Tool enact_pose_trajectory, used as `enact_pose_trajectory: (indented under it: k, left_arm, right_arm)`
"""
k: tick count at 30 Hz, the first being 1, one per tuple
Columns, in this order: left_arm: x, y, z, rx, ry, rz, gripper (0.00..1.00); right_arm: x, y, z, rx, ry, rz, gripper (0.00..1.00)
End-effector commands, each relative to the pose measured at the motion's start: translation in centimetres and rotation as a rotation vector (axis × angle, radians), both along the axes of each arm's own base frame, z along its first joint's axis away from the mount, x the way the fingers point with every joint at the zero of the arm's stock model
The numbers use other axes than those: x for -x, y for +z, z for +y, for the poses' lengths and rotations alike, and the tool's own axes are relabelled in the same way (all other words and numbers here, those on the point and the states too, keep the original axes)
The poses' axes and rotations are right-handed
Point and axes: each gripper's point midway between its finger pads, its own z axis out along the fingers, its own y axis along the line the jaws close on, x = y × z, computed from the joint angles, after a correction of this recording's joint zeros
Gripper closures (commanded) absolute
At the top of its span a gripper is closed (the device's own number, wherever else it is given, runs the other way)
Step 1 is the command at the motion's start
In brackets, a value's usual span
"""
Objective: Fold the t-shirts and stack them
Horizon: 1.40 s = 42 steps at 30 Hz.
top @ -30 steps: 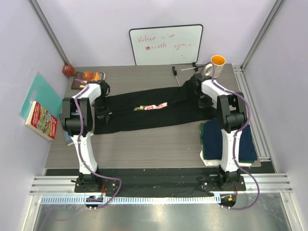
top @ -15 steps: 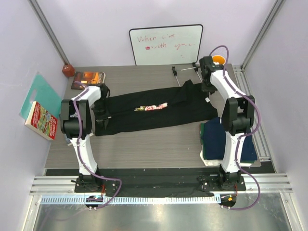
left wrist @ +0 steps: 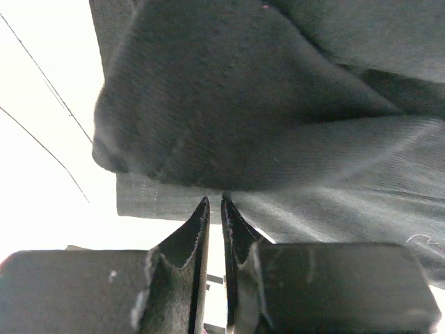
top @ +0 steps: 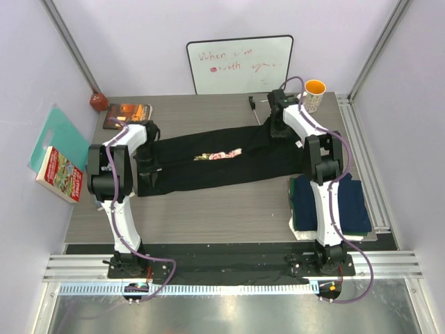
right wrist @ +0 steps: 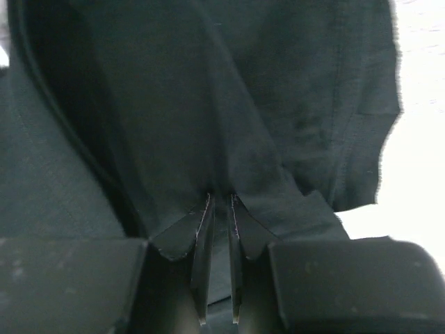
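A large black t-shirt point(top: 222, 172) lies stretched across the middle of the table, a strip of its pink-and-white print point(top: 217, 155) showing. My left gripper point(top: 147, 167) point(left wrist: 214, 200) is at its left end, jaws nearly together and pinching a cloth edge. My right gripper point(top: 277, 122) point(right wrist: 221, 195) is at the shirt's far right corner, jaws close with black cloth just below the tips. A folded navy t-shirt point(top: 354, 205) sits on a white one point(top: 299, 233) at the near right, under the right arm.
A whiteboard point(top: 240, 65) leans at the back wall, with an orange-lined mug point(top: 314, 94) to its right. A book point(top: 127, 115) and a red object point(top: 98, 101) lie at the back left. Another book point(top: 60, 174) and a teal board point(top: 55, 136) sit off the left edge.
My right gripper swung from the shirt's right end toward the back, then left, leaving that end of the black shirt in place. The left arm barely moved.
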Motion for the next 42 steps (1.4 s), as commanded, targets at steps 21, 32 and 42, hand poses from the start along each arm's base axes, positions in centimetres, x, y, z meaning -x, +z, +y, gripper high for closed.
enact_pose_trajectory:
  k: [21, 32, 42]
  left_arm:
    - [-1.0, 1.2, -1.1, 0.027, -0.017, -0.058, 0.89]
    - [-1.4, 1.0, -1.0, 0.027, -0.031, -0.053, 0.89]
    - [-1.0, 0.6, -0.9, 0.021, -0.034, -0.036, 0.89]
  right_arm:
    - [-0.8, 5.6, 3.2, -0.058, 0.038, -0.145, 0.80]
    - [-0.6, 5.0, 4.4, -0.042, 0.061, -0.131, 0.80]
    - [-0.9, 3.8, 6.6, -0.091, 0.105, -0.113, 0.80]
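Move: The black t-shirt already lies under the right hand's nearly shut fingertips; the shirt's middle, with the flower print, is about 25 cm to that hand's left, 10 cm back and 1 cm lower. From the right hand the mug stands roughly 12 cm ahead and 16 cm right, the metal stand some 12 cm ahead and 3 cm left, and the folded stack about 28 cm back and 15 cm right. From the left hand the shirt's middle is about 10 cm ahead and 31 cm right, about 1 cm lower. Leftward, about 5 cm in all, goes the right hand: low at first, its nearly closed fingertips pushing the black t-shirt along the table towards the flower print. Halfway through it rises some 3 cm off the cloth, carries on left above it, and begins to sink a little again, fingers unchanged. ##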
